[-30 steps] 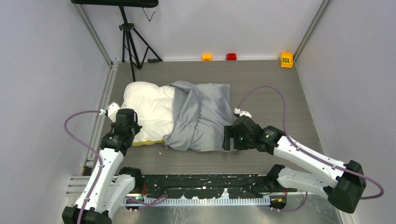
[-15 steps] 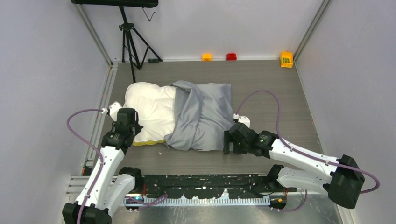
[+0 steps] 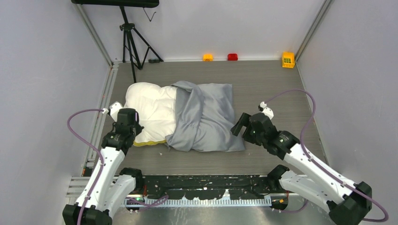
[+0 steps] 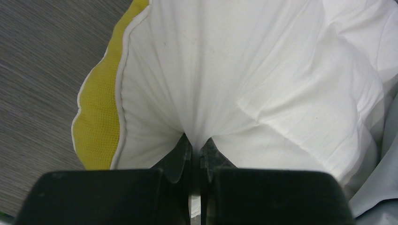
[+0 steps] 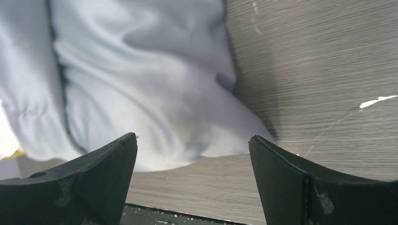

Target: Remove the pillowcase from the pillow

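The pillow (image 3: 150, 105) lies on the table with its white quilted left half bare and a yellow edge (image 4: 96, 122) showing. The grey-blue pillowcase (image 3: 206, 117) covers its right half, bunched in folds near the middle. My left gripper (image 3: 133, 127) is shut on a pinch of the pillow's white fabric at its near left edge; the left wrist view (image 4: 196, 145) shows the cloth drawn between the fingers. My right gripper (image 3: 239, 125) is open and empty, just right of the pillowcase's right edge. In the right wrist view (image 5: 192, 137) the pillowcase (image 5: 155, 93) lies ahead of the spread fingers.
A black tripod (image 3: 131, 37) stands at the back left. Orange (image 3: 207, 57), red (image 3: 232, 56) and yellow (image 3: 287, 59) bricks sit along the back wall. Walls close both sides. A black rail (image 3: 202, 185) runs along the near edge.
My right gripper has swung from the pillowcase's near right corner back and to the right, and that corner now lies uncovered on the table. The left arm has barely moved.
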Robot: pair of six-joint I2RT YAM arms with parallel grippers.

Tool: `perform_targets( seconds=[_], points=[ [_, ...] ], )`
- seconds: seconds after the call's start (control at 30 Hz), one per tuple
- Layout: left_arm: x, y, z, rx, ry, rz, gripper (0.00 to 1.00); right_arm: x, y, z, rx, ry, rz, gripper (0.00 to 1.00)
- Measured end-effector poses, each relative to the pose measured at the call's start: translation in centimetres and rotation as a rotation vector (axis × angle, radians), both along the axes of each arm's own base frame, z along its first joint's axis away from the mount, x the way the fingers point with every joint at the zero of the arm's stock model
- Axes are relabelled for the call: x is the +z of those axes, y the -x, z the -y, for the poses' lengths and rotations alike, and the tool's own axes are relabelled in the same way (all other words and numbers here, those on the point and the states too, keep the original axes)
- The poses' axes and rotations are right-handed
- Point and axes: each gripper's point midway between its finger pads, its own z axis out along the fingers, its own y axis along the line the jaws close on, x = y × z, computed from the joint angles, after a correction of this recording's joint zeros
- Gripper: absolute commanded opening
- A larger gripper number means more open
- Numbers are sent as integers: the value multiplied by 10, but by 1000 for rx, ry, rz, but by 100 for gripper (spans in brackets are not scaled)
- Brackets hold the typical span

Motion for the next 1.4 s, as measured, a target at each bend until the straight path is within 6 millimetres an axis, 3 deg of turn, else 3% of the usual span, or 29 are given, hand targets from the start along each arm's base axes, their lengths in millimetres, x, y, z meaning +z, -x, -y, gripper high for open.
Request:
perform_targets(
  seconds=[0.27, 0.33, 0.43, 0.5, 0.57, 0.67, 0.8, 0.87, 1.03, 1.2, 1.3, 1.4],
  points=[
    [0, 0, 0, -5, -5, -1, 0, -10, -30, 22, -73, -65, -107, 92],
    [1, 0, 0, -7, -5, 2, 0, -13, -38, 19, -65, -109, -124, 88],
    [2, 1, 1, -14, -4, 5, 0, -33, -42, 1, -2, -164, -205, 81],
    [2, 1, 1, -17, -6, 4, 0, -51, -36, -5, 22, -178, -259, 73],
    [2, 1, 1, -19, -6, 4, 0, -61, -29, -5, 31, -181, -290, 56],
    [2, 1, 1, -21, -5, 4, 0, -62, -28, -7, 45, -189, -287, 22],
    [1, 1, 3, -26, -1, 2, 0, -61, -32, -11, 73, -198, -279, 3],
    [1, 0, 3, -29, 2, 0, 0, -61, -33, -11, 79, -183, -281, 0],
    [0, 1, 3, -33, -7, -9, 0, -37, -57, 15, -20, -63, -223, 0],
    [14, -4, 4, -49, -17, 4, 0, 24, -91, 57, -226, 2, -47, 0],
    [31, -11, 4, -50, -22, 33, 0, 64, -107, 73, -324, 5, 59, 0],
    [47, -19, -1, -37, -51, 60, 0, 89, -115, 88, -412, 37, 101, 0]
  ],
)
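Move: The pillowcase's free right edge lies about 3 cm ahead of the open right hand, 1 cm to its left and 7 cm below. The pillowcase's bunched folds are some 22 cm left and 3 cm ahead, and the bare white pillow about 39 cm left and 4 cm ahead. From the left hand, already gripping the pillow, that edge is some 43 cm to the right, 6 cm ahead and 7 cm below. Right hand dips, pinches the pillowcase's right edge, lifts 15 cm rightward-forward; left, gripping the pillow, rises 5 cm. ##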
